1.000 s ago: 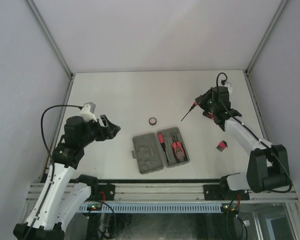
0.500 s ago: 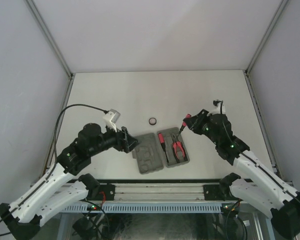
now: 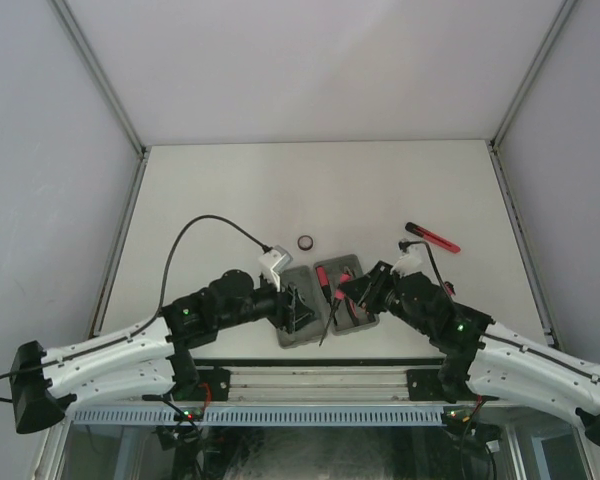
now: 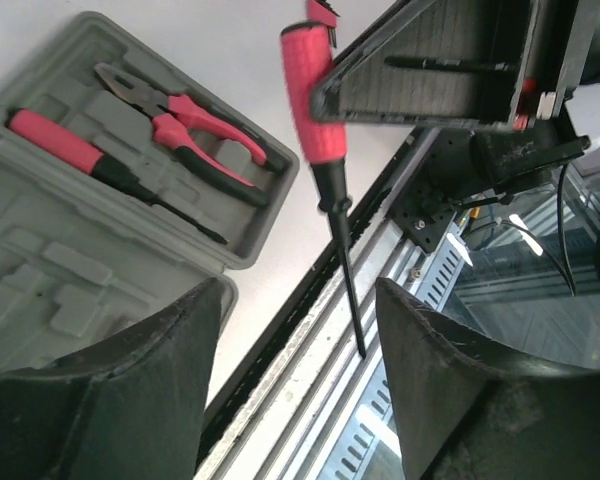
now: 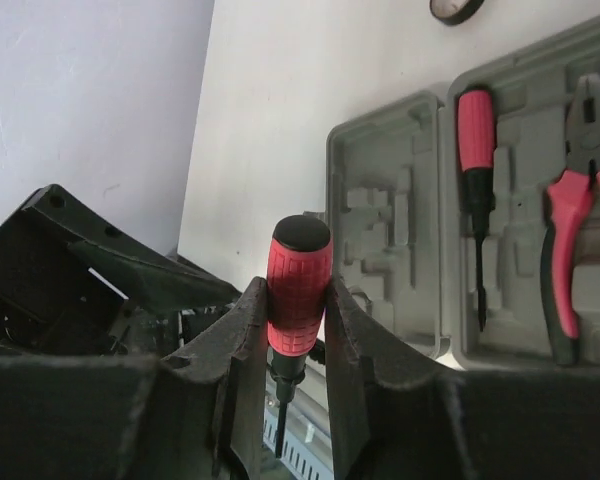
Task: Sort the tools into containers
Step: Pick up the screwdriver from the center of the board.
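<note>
The grey case (image 3: 358, 322) lies open near the table's front edge. One half holds a red-handled screwdriver (image 5: 475, 130) and red-handled pliers (image 5: 570, 210). My right gripper (image 3: 352, 290) hangs over the case's front, shut on a second red-handled screwdriver (image 5: 300, 285) with its shaft (image 3: 329, 322) pointing at the front rail. My left gripper (image 3: 298, 308) stands open and holds nothing above the case's other half (image 4: 40, 280); the held screwdriver (image 4: 315, 90) shows just beyond its fingers. A black ring (image 3: 306, 242) lies behind the case. A slim red-black stick tool (image 3: 432, 237) lies at the back right.
The metal front rail (image 3: 320, 378) runs along the table's near edge, right below both grippers. White walls close in the table on three sides. The two grippers hang close together over the case.
Both arms have swung in from the sides to the case. The right gripper carried its screwdriver from the far right to the case's front. The stick tool now shows behind it.
</note>
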You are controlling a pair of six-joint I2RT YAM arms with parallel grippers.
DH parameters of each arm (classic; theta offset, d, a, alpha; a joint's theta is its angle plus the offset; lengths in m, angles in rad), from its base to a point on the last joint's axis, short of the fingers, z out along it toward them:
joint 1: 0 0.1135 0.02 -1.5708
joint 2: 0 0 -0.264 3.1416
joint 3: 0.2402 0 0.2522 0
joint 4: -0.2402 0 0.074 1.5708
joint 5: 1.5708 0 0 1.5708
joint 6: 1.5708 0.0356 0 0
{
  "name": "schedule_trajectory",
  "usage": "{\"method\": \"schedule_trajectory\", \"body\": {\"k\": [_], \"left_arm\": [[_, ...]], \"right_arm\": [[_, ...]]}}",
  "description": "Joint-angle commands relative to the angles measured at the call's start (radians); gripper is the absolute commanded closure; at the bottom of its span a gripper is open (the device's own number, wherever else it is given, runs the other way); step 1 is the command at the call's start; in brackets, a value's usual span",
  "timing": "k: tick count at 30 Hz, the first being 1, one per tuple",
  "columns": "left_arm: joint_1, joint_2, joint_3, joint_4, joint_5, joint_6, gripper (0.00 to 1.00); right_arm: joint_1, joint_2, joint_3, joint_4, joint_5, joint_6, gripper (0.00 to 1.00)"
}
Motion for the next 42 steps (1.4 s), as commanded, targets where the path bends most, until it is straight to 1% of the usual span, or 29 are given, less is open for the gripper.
{"method": "schedule_trajectory", "body": {"k": [1,7,10,17,25,27,29,30,31,34,37,38,39,42], "left_arm": [[-0.046,0.043,-0.023,0.149,-0.039,-0.050,0.35],[-0.078,0.076,-0.049,0.206,-0.041,-0.078,0.39],[-0.080,0.083,-0.053,0.220,-0.033,-0.082,0.42],[-0.084,0.119,-0.052,0.222,-0.017,-0.091,0.60],[-0.083,0.114,-0.045,0.221,-0.008,-0.085,0.78],[-0.084,0.106,-0.043,0.214,-0.013,-0.085,0.84],[-0.084,0.100,-0.041,0.202,-0.018,-0.084,0.93],[-0.083,0.098,-0.040,0.195,-0.020,-0.084,0.98],[-0.083,0.095,-0.038,0.188,-0.023,-0.086,1.00],[-0.084,0.075,-0.034,0.159,-0.034,-0.085,1.00],[-0.085,0.041,-0.027,0.106,-0.070,-0.081,1.00],[-0.084,0.027,-0.024,0.081,-0.091,-0.077,1.00],[-0.083,0.011,-0.022,0.057,-0.113,-0.072,1.00],[-0.083,-0.045,-0.025,0.008,-0.175,-0.056,1.00]], "right_arm": [[0.058,0.011,0.008,0.106,0.084,0.072,1.00],[0.071,0.051,0.008,0.165,0.055,0.078,1.00],[0.085,0.066,0.009,0.187,0.064,0.087,1.00],[0.120,0.067,0.009,0.217,0.098,0.104,1.00],[0.136,0.037,0.009,0.178,0.152,0.112,1.00],[0.138,0.035,0.009,0.176,0.154,0.111,1.00],[0.141,0.033,0.009,0.175,0.152,0.109,0.99],[0.144,0.030,0.009,0.175,0.151,0.103,0.97],[0.149,0.026,0.009,0.175,0.150,0.096,0.93],[0.164,-0.002,0.008,0.169,0.162,0.053,0.78],[0.170,-0.037,0.008,0.153,0.171,-0.004,0.67],[0.170,-0.052,0.008,0.142,0.177,-0.014,0.61],[0.170,-0.071,0.008,0.129,0.185,-0.029,0.56],[0.169,-0.132,0.009,0.086,0.213,-0.083,0.51]]}}
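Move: The right hand already holds the red screwdriver by its handle; its middle is some 10 cm to the left hand's right, 2 cm ahead and slightly lower. From the right hand that middle is about 4 cm back, 4 cm left and 2 cm below, and the receiving left hand is roughly 14 cm left and 6 cm back. On the table some 17 cm below the right hand, the pliers lie about 9 cm ahead, the second screwdriver 11 cm ahead and 7 cm left. The left fingers close on the screwdriver's shaft just below the handle, after the left hand eases about 3 cm right and a little back and down while the right hand brings the tool some 3 cm left and slightly up to meet it. Then the right fingers open off the handle and that hand rises about 2.5 cm more, drifting right, as the left, keeping its grip, draws back left about 2 cm. ##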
